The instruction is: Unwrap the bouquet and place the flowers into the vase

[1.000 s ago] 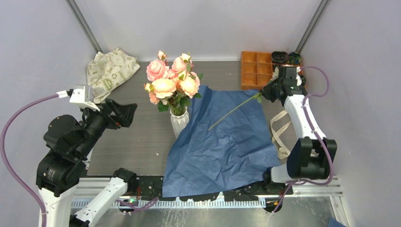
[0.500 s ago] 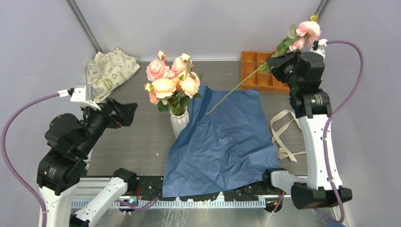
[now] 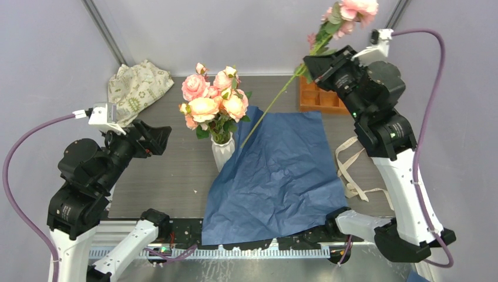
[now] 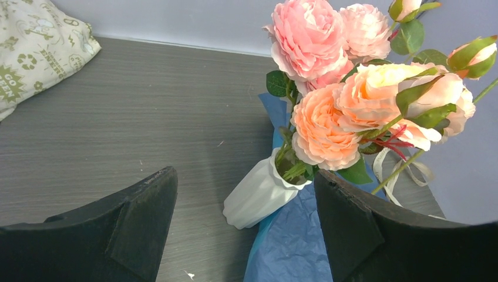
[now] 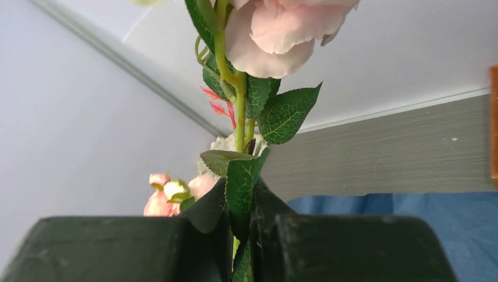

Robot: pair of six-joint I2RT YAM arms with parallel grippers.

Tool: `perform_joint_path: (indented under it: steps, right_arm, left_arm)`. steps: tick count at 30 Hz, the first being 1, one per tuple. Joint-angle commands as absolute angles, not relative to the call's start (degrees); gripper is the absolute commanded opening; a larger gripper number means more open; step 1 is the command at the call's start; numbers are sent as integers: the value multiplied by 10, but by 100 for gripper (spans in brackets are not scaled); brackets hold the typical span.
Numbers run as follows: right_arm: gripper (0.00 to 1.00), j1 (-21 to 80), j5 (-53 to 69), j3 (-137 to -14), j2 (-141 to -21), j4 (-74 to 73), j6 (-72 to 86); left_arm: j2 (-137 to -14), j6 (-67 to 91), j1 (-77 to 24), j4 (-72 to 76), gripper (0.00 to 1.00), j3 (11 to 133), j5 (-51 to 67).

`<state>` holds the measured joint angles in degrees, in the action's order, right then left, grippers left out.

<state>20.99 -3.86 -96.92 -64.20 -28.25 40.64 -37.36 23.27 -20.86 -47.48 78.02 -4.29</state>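
Observation:
The white ribbed vase [image 3: 222,151] stands at mid-table and holds several pink and peach flowers [image 3: 212,101]. The bouquet's blue wrapping paper [image 3: 276,176] lies spread flat to its right. My right gripper [image 3: 310,63] is raised high at the back right, shut on the stem of one flower [image 3: 276,101]. That flower's pink head [image 3: 352,9] points up, and its stem slants down toward the vase. The right wrist view shows the stem [image 5: 239,117] and a leaf pinched at the right gripper [image 5: 241,205]. My left gripper [image 3: 155,136] is open, left of the vase [image 4: 258,194].
A cream patterned cloth [image 3: 138,88] lies at the back left. An orange compartment tray [image 3: 317,91] sits at the back right, partly behind the right arm. The beige ribbon [image 3: 351,170] lies loose on the table right of the paper.
My right arm has lifted the flower off the table near the tray and swung it up and left, so its stem end now hangs close to the vase. The left arm stayed put.

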Motion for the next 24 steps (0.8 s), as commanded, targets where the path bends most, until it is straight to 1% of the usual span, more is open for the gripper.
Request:
perform_joint_path:
  steps: [1,7,16,20,24]
  right_arm:
    - [1,287,-77,-1018,-668,-250,338]
    - [1,404,-129,-1025,-703,-224,260]
    - [1,487,-158,-1007,-715,-132,180]
    - [1,543,-178,-970,-711,-53,111]
    - [1,578,-184,-940,-715,19,62]
  left_arm:
    - [-381,240,-207,-459,86,787,-55]
    - [-383,241,-206,-462,86,789,-60]
    - [-383,238,-206,-462,86,786,-66]
    - [-384,237,-207,-461,86,784,-68]
    - [-384,236,-206,-461,86,783,-70]
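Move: From my right hand, which already holds the last flower by its stem, the vase stands about 24 cm to the left, some 8 cm back and roughly 40 cm lower. The blossoms already in it are about 25 cm left, 3 cm back and 13 cm below that hand. The blue wrapping's middle lies some 6 cm left, 13 cm back and 52 cm down. From my left hand the vase is about 14 cm right, 4 cm ahead and 29 cm below. Keeping the stem pinched, I sweep my right hand about 16 cm left at nearly the same height, towards the vase, easing back some 5 cm, mostly in the later half. On the way I turn the wrist counter-clockwise, roll its left side down and, mostly late, tip the fingers up, about 30 degrees altogether, so the slanting stem comes steeper beside the blossoms. ##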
